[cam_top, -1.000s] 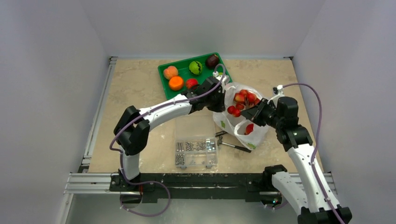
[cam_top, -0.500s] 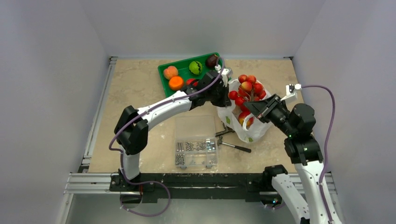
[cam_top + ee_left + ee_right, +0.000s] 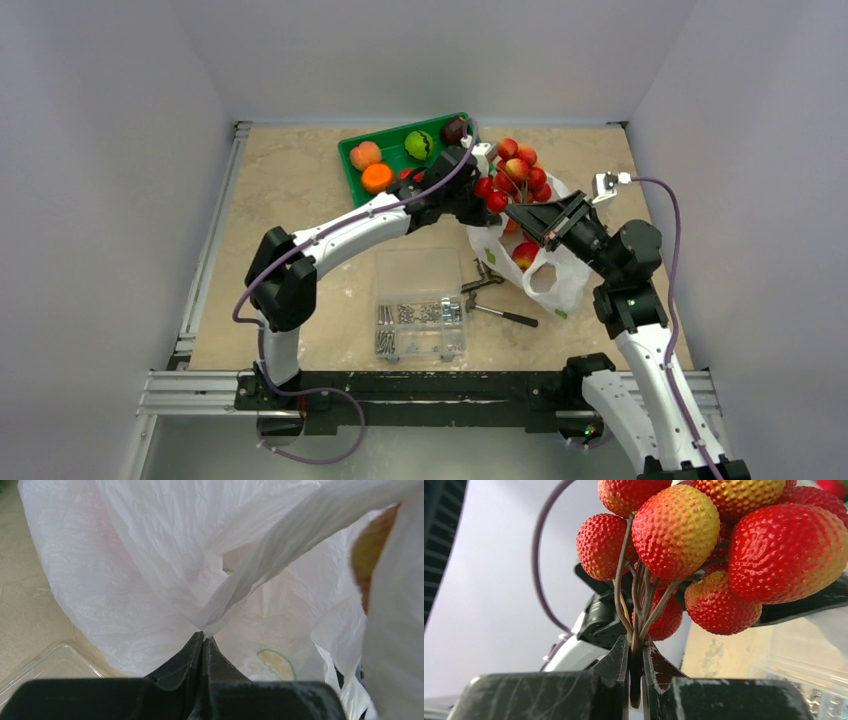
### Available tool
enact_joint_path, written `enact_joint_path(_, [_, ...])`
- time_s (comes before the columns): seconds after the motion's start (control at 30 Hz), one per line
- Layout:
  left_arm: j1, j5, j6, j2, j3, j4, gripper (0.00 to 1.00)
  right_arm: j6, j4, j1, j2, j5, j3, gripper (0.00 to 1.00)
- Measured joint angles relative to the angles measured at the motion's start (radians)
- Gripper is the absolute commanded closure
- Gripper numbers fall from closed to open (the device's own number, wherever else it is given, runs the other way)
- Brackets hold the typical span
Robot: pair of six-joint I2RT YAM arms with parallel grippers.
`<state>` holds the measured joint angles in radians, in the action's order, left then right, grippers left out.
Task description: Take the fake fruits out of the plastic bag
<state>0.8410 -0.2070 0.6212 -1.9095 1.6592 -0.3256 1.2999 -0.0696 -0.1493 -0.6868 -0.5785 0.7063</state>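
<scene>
A bunch of fake fruits (image 3: 512, 175), bumpy red and orange-yellow berries on brown stems, hangs in the air above the plastic bag (image 3: 548, 275). My right gripper (image 3: 538, 215) is shut on the bundled stems (image 3: 636, 630), with the fruits (image 3: 676, 530) right above its jaws. Two red fruits (image 3: 526, 253) still lie inside the white crinkly bag. My left gripper (image 3: 478, 200) is shut on a fold of the bag's thin plastic (image 3: 150, 555) at its left rim, the tips (image 3: 203, 636) pinching it. A yellowish-red fruit (image 3: 370, 550) shows at the bag's right side.
A green tray (image 3: 392, 140) at the back holds an orange, a peach, a green and a dark maroon fruit. A clear box of screws (image 3: 420, 300) lies in front of the bag. A dark metal tool (image 3: 500, 310) lies next to it.
My right gripper has lifted the fruit bunch up and back out of the bag's mouth. The bag has been lifted higher, and the left gripper has kept its hold on the rim.
</scene>
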Motion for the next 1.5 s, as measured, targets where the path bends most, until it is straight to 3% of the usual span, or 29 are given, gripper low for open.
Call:
enact_joint_path(0.1, [0.000, -0.006, 0.014, -0.005, 0.010, 0.003, 1.00, 0.050, -0.060, 0.000, 0.003, -0.018, 0.000, 1.00])
enact_joint_path(0.17, [0.000, -0.006, 0.015, -0.006, 0.013, 0.003, 0.95, 0.058, -0.055, 0.000, 0.008, -0.018, 0.010, 1.00])
enact_joint_path(0.37, [-0.003, 0.000, 0.014, -0.005, 0.014, -0.016, 0.50, -0.133, 0.283, 0.000, -0.013, 0.119, 0.272, 1.00])
enact_joint_path(0.53, [-0.020, 0.005, 0.009, 0.063, -0.058, -0.032, 0.29, -0.299, 0.449, 0.000, 0.013, 0.278, 0.406, 1.00])
enact_joint_path(0.87, [-0.050, -0.047, -0.051, 0.372, -0.203, -0.070, 0.14, -0.475, 0.576, 0.000, -0.075, 0.380, 0.484, 1.00])
enact_joint_path(1.13, [-0.051, -0.064, -0.130, 0.491, -0.235, -0.171, 0.13, -0.538, 0.551, 0.000, -0.264, 0.377, 0.509, 1.00])
enact_joint_path(1.33, [-0.072, 0.087, -0.280, 0.594, -0.192, -0.312, 0.09, -0.561, 0.504, -0.016, -0.478, 0.350, 0.602, 1.00])
enact_joint_path(1.5, [-0.095, 0.310, -0.446, 0.723, -0.175, -0.299, 0.06, -0.595, 0.493, -0.108, -0.698, 0.382, 0.772, 1.00])
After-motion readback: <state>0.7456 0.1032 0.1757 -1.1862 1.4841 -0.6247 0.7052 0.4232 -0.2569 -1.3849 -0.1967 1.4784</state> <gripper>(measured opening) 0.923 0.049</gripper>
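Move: I hold the fruit bunch by its stems in my right hand. The green tray's middle lies about 32 cm ahead, 16 cm left and 33 cm below. In the tray, the red apple is roughly 26 cm ahead and 17 cm left of that hand; the eggplant is 39 cm ahead and 7 cm left. The plastic bag's middle sits some 12 cm below my left hand, 10 cm to its right; the tray is about 24 cm ahead of it, 15 cm left. Keeping the stems pinched, I lift my right hand some 7 cm and swing it right, clear of the bag, then carry the bunch about 17 cm forward towards the tray, sinking back and curving left again, wrist rolling left side down. My left hand opens wide, frees the bag's rim, and pulls away left and up about 20 cm each way, drawing back slightly and finally tipping its fingers up. ##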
